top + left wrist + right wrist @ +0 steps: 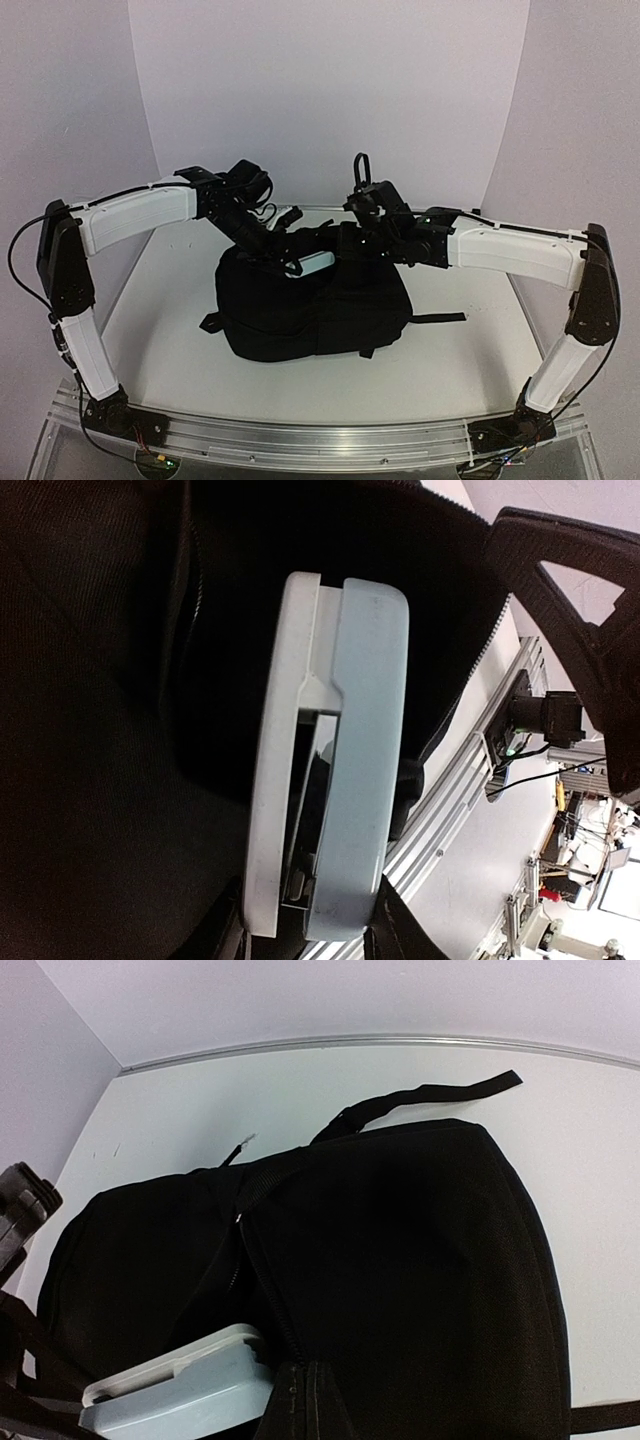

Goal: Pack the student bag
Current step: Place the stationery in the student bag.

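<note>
The student bag (310, 310) is a large black backpack lying in the middle of the table, its zipper open at the far end. My left gripper (296, 264) is shut on a white and pale blue stapler (314, 263) at that opening. In the left wrist view the stapler (340, 750) points into the dark inside of the bag (90, 730), with the gripper (310, 925) clamped on its near end. My right gripper (352, 238) is shut on the bag's opening edge. The right wrist view shows the bag (420, 1260), its zipper (265, 1290) and the stapler (180, 1390) at lower left.
A loose black strap (440, 318) trails right from the bag, and another strap (430, 1095) lies on the white table toward the back wall. An aluminium rail (320, 435) runs along the near edge by the arm bases. White walls close in the back and sides.
</note>
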Controlling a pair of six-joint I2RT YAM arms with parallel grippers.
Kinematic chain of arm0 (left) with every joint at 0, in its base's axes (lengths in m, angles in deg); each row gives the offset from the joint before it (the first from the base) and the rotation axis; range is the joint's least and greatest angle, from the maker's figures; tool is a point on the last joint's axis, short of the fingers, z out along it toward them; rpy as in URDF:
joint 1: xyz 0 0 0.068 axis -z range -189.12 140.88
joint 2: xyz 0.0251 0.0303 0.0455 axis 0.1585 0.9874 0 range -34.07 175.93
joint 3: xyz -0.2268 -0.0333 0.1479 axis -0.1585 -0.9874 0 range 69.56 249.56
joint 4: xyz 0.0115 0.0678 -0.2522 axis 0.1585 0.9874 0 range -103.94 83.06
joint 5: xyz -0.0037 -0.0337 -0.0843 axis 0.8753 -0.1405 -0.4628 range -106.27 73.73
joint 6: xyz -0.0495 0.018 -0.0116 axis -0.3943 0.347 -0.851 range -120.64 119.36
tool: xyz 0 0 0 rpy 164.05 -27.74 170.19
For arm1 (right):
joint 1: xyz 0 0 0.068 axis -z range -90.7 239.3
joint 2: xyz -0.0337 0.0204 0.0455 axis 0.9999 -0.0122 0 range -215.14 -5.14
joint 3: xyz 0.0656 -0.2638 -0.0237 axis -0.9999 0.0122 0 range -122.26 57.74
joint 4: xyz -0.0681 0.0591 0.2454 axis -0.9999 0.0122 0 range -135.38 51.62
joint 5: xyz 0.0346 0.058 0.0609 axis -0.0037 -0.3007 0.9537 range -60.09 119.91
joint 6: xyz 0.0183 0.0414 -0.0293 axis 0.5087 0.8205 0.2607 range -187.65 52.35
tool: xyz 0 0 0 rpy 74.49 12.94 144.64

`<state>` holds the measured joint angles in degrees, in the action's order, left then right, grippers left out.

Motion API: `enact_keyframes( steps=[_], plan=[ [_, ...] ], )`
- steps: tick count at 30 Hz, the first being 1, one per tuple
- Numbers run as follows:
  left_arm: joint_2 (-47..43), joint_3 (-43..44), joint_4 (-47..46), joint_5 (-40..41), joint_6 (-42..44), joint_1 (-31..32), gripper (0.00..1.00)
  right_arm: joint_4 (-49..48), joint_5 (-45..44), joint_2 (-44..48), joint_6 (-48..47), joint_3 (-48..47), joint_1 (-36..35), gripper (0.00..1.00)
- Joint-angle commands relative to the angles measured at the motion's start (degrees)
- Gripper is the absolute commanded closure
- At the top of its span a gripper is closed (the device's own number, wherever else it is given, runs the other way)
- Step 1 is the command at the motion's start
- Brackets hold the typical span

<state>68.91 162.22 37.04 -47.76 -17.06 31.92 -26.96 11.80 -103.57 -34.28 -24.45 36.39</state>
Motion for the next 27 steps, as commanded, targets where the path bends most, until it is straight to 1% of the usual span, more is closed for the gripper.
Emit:
enact_keyframes(
  steps=[1,4,8,12,16,19,20,22,23,24,25,27],
  plan=[
    [2.73,3.04,-7.95,-3.67,-1.17,-0.08,0.90,-3.20,0.00,2.57,-0.35,-2.89,0.72,1.00],
    [5.40,3.53,-12.79,-3.89,-2.87,-0.08,0.90,-3.73,1.25,2.36,-0.08,-2.65,0.70,1.00],
    [8.85,6.02,-18.30,-2.44,-4.93,-0.08,0.90,-4.80,2.87,2.54,0.30,-2.17,0.70,1.00],
    [11.13,7.25,-25.95,-0.18,-7.65,-0.08,0.90,-5.52,3.57,2.70,0.85,-1.34,0.71,1.00],
    [13.58,6.83,-32.81,-1.01,-11.28,-0.04,0.85,-6.10,3.76,2.73,1.22,-0.75,0.70,1.00],
    [14.41,5.78,-35.07,-1.58,-13.51,-0.08,0.75,-6.35,3.88,2.55,1.30,-0.52,0.70,1.00],
    [13.90,4.38,-36.81,-2.04,-14.07,-0.08,0.67,-6.44,3.90,2.54,1.42,-0.29,0.70,1.00],
    [12.45,2.55,-38.17,-2.02,-14.31,-0.08,0.58,-6.59,3.75,2.46,1.52,-0.04,0.71,1.00],
    [10.79,1.38,-37.91,-1.12,-13.90,-0.08,0.51,-6.68,3.68,2.46,1.47,0.00,0.70,1.00],
    [9.68,0.79,-37.45,-0.46,-13.48,-0.08,0.47,-6.71,3.65,2.43,1.52,0.01,0.76,1.00],
    [7.38,-0.49,-36.40,1.32,-12.65,-0.08,0.41,-6.79,3.68,2.41,1.48,0.01,0.70,1.00],
    [3.21,-3.27,-34.80,4.02,-11.43,-0.16,0.35,-6.96,3.96,2.29,1.31,-0.14,0.70,1.00]
  ],
)
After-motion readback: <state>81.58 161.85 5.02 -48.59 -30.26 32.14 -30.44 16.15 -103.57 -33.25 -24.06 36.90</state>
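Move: Past the stapler's far end, the bag's open mouth lies about 5 cm ahead of the left hand, 8 cm to its right and some 6 cm below. The right gripper, pinching cloth at the mouth's edge, is roughly 5 cm ahead and 12 cm to the right; the bag's middle is some 6 cm back, 5 cm right and 12 cm below. From the right hand, that mouth is about 4 cm left, level fore and aft, 5 cm down. Feeding the already held stapler into the bag's mouth, the left hand drives forward and right together, about 8 cm each way, sinking some 3 cm as its wrist swings the fingers flatter towards the right, under the zipped edge. Only once it slows there do the fingers start to open. The right hand keeps its closed pinch on the bag's edge, drifting about a centimetre left and tilting slightly. ##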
